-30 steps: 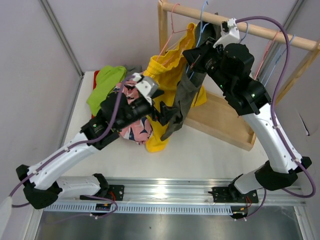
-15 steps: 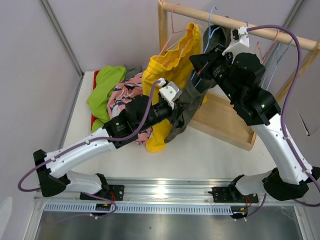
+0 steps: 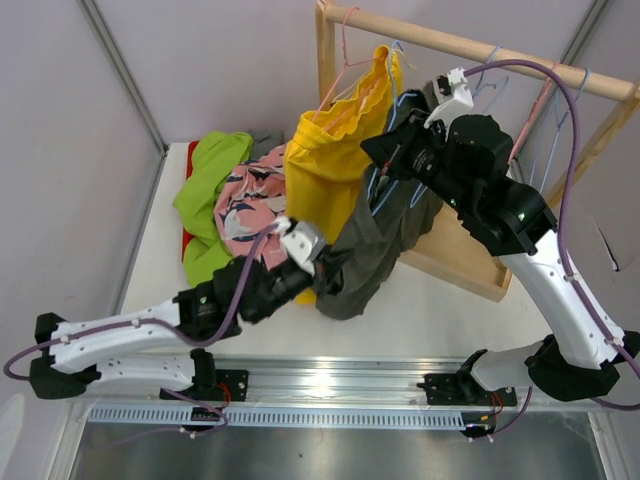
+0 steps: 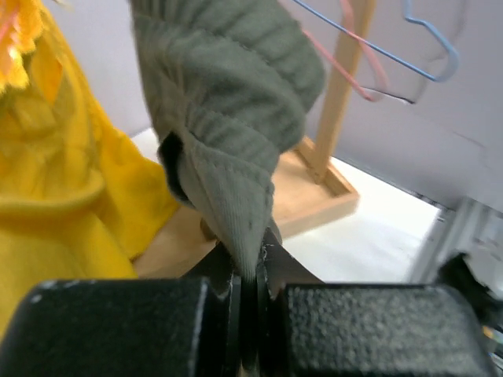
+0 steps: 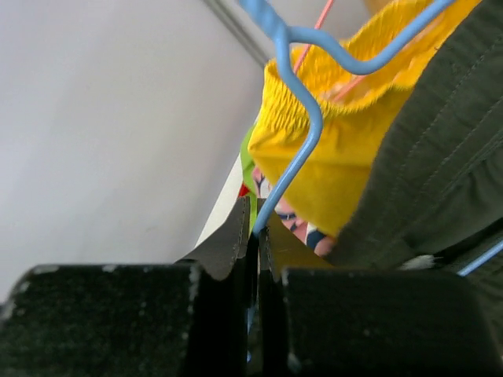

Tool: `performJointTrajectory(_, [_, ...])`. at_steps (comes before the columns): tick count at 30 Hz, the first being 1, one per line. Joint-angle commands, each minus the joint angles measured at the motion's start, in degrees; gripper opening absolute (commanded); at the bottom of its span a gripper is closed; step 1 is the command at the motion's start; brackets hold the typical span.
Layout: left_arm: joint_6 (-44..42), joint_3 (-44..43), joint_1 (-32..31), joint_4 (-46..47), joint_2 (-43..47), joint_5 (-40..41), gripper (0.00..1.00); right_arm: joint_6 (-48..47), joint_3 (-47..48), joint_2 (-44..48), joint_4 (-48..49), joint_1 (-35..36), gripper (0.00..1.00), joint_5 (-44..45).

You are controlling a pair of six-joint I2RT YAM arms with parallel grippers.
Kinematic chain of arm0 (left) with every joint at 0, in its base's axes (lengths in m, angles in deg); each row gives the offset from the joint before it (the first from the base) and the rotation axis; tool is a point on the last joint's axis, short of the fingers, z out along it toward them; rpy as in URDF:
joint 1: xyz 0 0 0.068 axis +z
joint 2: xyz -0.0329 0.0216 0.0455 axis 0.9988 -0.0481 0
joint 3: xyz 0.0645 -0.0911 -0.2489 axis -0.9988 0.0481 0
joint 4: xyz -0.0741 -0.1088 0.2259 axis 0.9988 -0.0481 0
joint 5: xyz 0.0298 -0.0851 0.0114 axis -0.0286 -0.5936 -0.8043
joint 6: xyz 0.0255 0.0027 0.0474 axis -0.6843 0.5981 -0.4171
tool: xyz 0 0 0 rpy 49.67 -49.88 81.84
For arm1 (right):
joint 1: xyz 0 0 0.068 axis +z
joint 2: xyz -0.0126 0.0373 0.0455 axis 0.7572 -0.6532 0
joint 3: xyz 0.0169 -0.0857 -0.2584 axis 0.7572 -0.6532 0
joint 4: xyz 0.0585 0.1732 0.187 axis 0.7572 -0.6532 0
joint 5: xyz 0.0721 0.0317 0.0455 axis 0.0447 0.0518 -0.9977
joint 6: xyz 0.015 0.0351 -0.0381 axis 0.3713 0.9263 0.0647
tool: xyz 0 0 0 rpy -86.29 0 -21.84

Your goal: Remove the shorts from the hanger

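The dark olive shorts [image 3: 385,245] hang slack below a blue wire hanger [image 3: 385,180], stretched toward the table. My left gripper [image 3: 335,275] is shut on their lower edge; in the left wrist view the olive cloth [image 4: 236,157] runs into the closed jaws [image 4: 250,271]. My right gripper [image 3: 385,155] is shut on the blue hanger [image 5: 295,169], pinching its wire. The bright yellow shorts [image 3: 335,160] hang on a pink hanger [image 3: 340,70] from the wooden rail [image 3: 480,52]. The lime green shorts [image 3: 205,190] and pink floral shorts [image 3: 250,200] lie on the table at left. Grey shorts are not visible.
The wooden rack's base [image 3: 470,255] lies on the table at the right. Empty pink and blue hangers [image 3: 545,110] hang on the rail at the right. Grey walls close in the left and back.
My left gripper has pulled the olive shorts down and toward the near edge. My right gripper has moved left with the blue hanger. The shorts now sag lower, mostly off the hanger.
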Motion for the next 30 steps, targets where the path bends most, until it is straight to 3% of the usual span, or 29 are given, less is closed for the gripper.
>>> performJointTrajectory(1, [4.00,7.02,-7.43,-7.72,8.01,3.32,0.00,-5.83,6.05,1.45,10.85,-3.92,0.00,9.72])
performJointTrajectory(9, [7.97,11.34,-11.75,-13.96,14.08,6.06,0.00,-6.10,8.16,-0.13,9.89,-5.50,0.00,11.30])
performJointTrajectory(13, [9.29,14.75,-12.55,-12.13,15.76,9.04,0.00,-5.13,9.22,-0.92,8.92,-5.59,0.00,10.25])
performJointTrajectory(17, [6.58,12.33,-11.24,-8.35,10.68,18.08,0.00,-1.98,9.04,-0.13,7.78,-5.42,0.00,9.46])
performJointTrajectory(22, [1.12,3.01,0.77,-5.45,-0.90,11.96,0.00,2.07,9.40,2.06,1.46,-4.80,0.00,8.06])
performJointTrajectory(25, [-0.11,-7.69,9.56,-5.53,-8.72,6.51,0.00,4.36,8.00,5.13,-3.29,-3.92,0.00,7.70])
performJointTrajectory(30, [-0.82,-23.35,18.47,-9.65,-21.66,1.85,0.00,6.56,3.60,10.93,-8.47,-3.57,0.00,9.28])
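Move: My left hand already pinches the dark green shorts. The blue hanger inside them is about 12 cm ahead, 7 cm to its right and 10 cm higher, the yellow shorts some 15 cm ahead and a couple to its left. My right hand already grips that hanger. From it, the dark green shorts' middle is roughly 12 cm lower, 4 cm back and 3 cm right, the yellow shorts 3 cm ahead, 7 cm left and 10 cm down, and the empty hangers some 19 cm right and 6 cm ahead. Keeping its pinch, my left hand tugs the dark green shorts down about 8 cm while easing back and left, then sweeps forward some 17 cm alongside the yellow shorts, rising and turning counter-clockwise. My right hand keeps hold of the blue hanger and draws it right and a little up, pauses, then pulls farther right and back towards the empty hangers, turning slightly clockwise. ##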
